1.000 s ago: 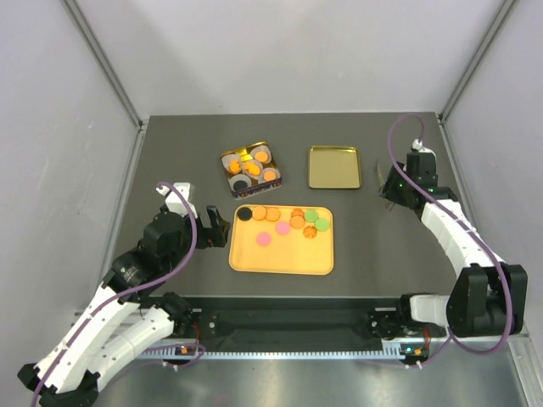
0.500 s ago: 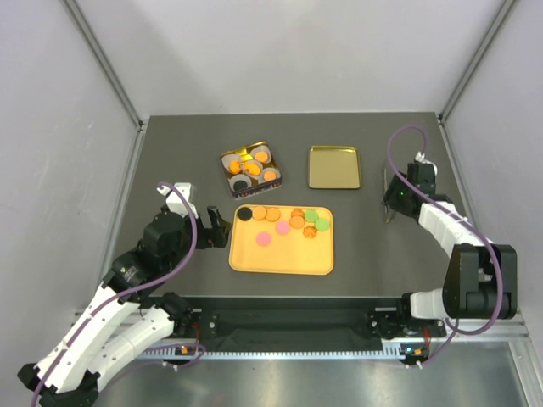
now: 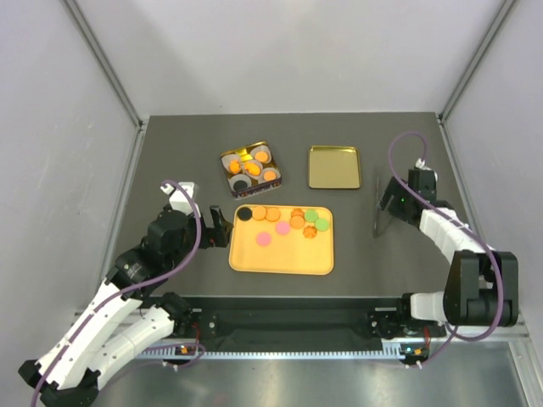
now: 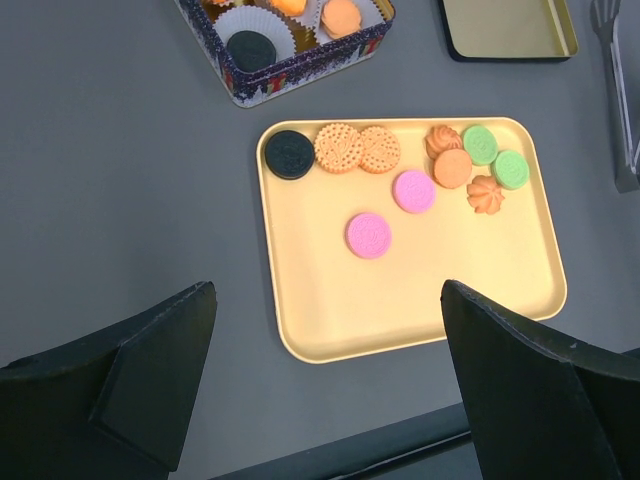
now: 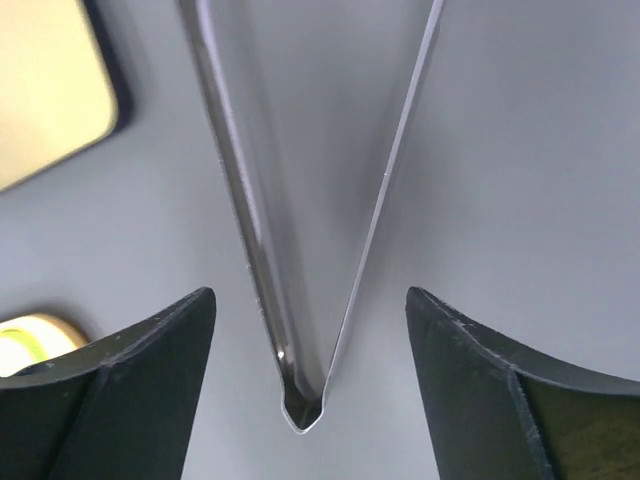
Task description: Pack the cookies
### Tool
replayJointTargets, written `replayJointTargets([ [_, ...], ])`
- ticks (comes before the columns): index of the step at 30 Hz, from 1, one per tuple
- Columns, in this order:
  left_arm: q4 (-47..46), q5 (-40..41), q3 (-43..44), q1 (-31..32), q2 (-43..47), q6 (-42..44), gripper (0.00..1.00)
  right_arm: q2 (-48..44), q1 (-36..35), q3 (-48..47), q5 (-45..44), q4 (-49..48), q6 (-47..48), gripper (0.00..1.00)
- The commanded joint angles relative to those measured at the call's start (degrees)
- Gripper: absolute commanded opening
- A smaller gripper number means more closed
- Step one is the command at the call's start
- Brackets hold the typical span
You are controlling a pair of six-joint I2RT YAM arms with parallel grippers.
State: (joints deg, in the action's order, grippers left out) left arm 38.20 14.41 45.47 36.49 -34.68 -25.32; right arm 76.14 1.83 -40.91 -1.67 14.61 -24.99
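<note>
Several cookies [image 3: 284,223], orange, pink, green and one black, lie along the far part of a yellow tray [image 3: 280,259]; the left wrist view shows them [image 4: 400,170] on that tray [image 4: 420,300]. A tin [image 3: 251,166] with white paper cups holds more cookies [image 4: 248,47]. My left gripper [image 3: 219,229] is open [image 4: 328,290] just off the tray's near left corner, with nothing between its fingers. My right gripper [image 3: 392,197] is open [image 5: 308,295]. The hinge end of metal tongs [image 5: 240,200] lies between its fingers, touching neither. The tongs [image 3: 378,208] rest on the table.
A gold lid [image 3: 334,166] lies upside down right of the tin, close to the tongs, and shows in the right wrist view [image 5: 45,90]. Grey walls enclose the dark table [image 3: 170,161] on three sides.
The right gripper's jaws have spread and let go of the tongs, which now lie on the table. The left arm has barely moved.
</note>
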Motion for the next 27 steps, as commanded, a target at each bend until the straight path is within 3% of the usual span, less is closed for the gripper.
replayJointTargets([
  [1, -1.63, 0.09, -0.12, 0.07, -0.22, 0.80, 0.99, -5.20, 0.20, -4.26, 0.09, 0.68, 1.44, 0.76],
  [6, -1.54, 0.52, -0.03, 0.16, -0.31, 0.62, 0.99, 3.47, -6.64, -21.80, -2.46, 7.61, 4.77, 0.66],
  [10, -1.11, 1.49, 0.05, 0.16, 0.22, 0.45, 0.99, 16.72, -7.62, -32.46, 0.25, 9.38, 4.96, 0.52],
  [14, -1.02, 2.11, 0.05, 0.16, 1.19, 0.27, 0.99, 25.27, -8.41, -40.72, 0.88, 9.73, 5.48, 0.46],
  [20, -1.02, 2.55, 0.23, 0.16, 0.58, 0.10, 0.99, 33.98, -10.26, -47.85, -0.08, 11.14, 8.03, 0.44],
  [27, -0.84, 2.64, 0.14, 0.16, -0.04, -0.08, 0.99, 38.55, -10.44, -48.57, -0.53, 11.32, 7.85, 0.40],
])
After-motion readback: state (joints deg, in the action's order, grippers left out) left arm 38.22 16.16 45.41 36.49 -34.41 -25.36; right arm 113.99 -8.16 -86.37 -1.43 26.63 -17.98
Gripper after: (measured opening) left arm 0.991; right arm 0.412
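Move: The gold lid lies about 15 cm ahead of the right hand and 15 cm to its left, some 4 cm lower. The tongs lie right under this hand, their middle about 2 cm ahead and 1 cm left. The green cookies on the tray are some 6 cm back and 18 cm left. From the left hand, the lid is about 28 cm ahead, 30 cm right and 20 cm down. Right hand arcs up and down, 15 cm forward and 7 left, half closing astride the gold lid's right rim. ##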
